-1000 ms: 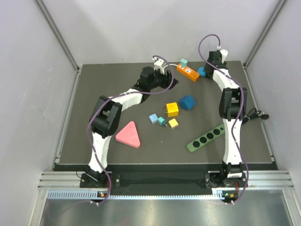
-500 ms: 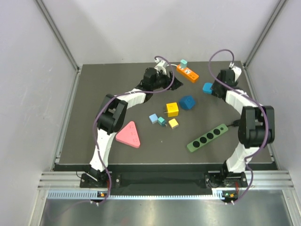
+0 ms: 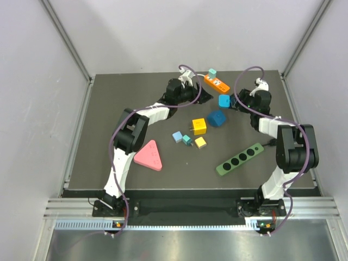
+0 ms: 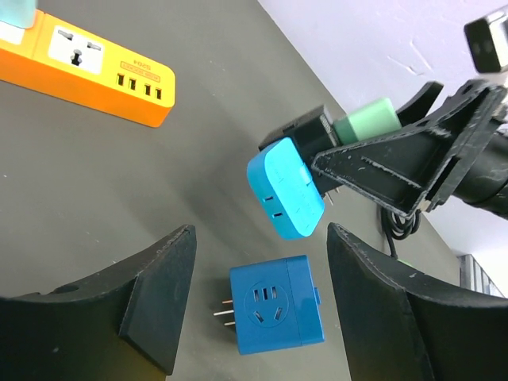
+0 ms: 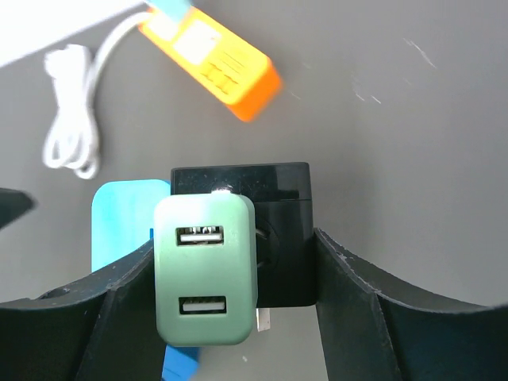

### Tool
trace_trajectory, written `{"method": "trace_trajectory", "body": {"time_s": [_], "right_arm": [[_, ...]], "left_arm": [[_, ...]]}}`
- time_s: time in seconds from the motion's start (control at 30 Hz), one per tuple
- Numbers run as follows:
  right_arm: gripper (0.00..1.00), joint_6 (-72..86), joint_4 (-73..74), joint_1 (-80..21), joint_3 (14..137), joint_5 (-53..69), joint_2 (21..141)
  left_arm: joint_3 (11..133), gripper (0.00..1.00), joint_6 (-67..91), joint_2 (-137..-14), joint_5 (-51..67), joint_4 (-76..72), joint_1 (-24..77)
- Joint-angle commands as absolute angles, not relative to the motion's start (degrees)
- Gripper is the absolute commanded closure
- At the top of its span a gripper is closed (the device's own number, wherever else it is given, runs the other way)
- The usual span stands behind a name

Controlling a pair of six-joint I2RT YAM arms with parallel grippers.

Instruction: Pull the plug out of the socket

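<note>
A pale green USB plug [image 5: 206, 278] sits in a black socket block [image 5: 274, 238], and a cyan adapter [image 4: 287, 189] is joined to the block's other side. My right gripper [image 5: 238, 305] is shut on this cluster and holds it above the table; the top view shows the cyan adapter [image 3: 224, 100] just left of the right gripper [image 3: 235, 101]. My left gripper [image 4: 258, 305] is open with nothing between its fingers. It hovers behind and to the left of a dark blue adapter cube [image 4: 276, 311], a short way from the held cluster. From above, the left gripper [image 3: 190, 92] is left of the orange strip.
An orange power strip [image 3: 217, 83] with a teal plug [image 3: 212, 72] at its far end lies at the back. A yellow cube [image 3: 199, 126], small blocks [image 3: 187, 140], a pink triangle [image 3: 149, 155] and a green socket strip [image 3: 238, 159] lie nearer. A white cable [image 5: 71, 135] trails from the orange strip.
My right arm has swung from the back right corner toward the middle, carrying the cyan, black and green cluster leftward. My left gripper's jaws have spread wider.
</note>
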State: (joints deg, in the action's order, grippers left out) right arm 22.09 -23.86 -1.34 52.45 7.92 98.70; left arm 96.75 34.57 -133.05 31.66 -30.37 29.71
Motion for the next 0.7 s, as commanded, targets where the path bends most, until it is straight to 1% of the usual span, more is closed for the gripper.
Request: {"method": "trace_trajectory", "body": {"time_s": [0.0,0.3,0.53,0.63,0.67], "right_arm": [[1.00,21.9,-34.9,-1.7,54.7,14.3,99.5],[1.00,22.4,-38.1,-3.3,55.6,17.2,100.6],[1.00,22.8,-36.4,-4.4,58.6,17.5,101.5],[1.00,22.8,-36.1,-4.8,59.7,17.8,102.2],[1.00,22.7,-36.0,-5.1,60.0,17.8,102.3]], "left_arm": [[99.3,0.27,33.6,-133.5,31.2,-33.1,29.3],[102.7,0.26,37.4,-137.3,33.8,-34.5,29.4],[104.7,0.26,39.2,-139.7,34.8,-34.1,29.4],[105.4,0.28,41.9,-140.9,36.8,-37.1,29.4],[105.7,0.30,43.3,-141.1,37.3,-38.7,29.4]]}}
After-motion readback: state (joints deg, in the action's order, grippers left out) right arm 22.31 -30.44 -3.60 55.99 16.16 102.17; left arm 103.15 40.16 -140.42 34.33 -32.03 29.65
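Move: The blue plug sits on the black socket held in the right hand, about 4 cm to that hand's left. From the open left fingers, the blue plug is some 7 cm right, 1 cm ahead and 4 cm lower. From the left hand, the blue cube lies 3 cm back, 4 cm right and 9 cm down; the orange power strip is about 14 cm ahead, 4 cm right and 10 cm down. Right hand carries socket and plug about 5 cm left, rising; open left hand sinks and edges right towards them. ##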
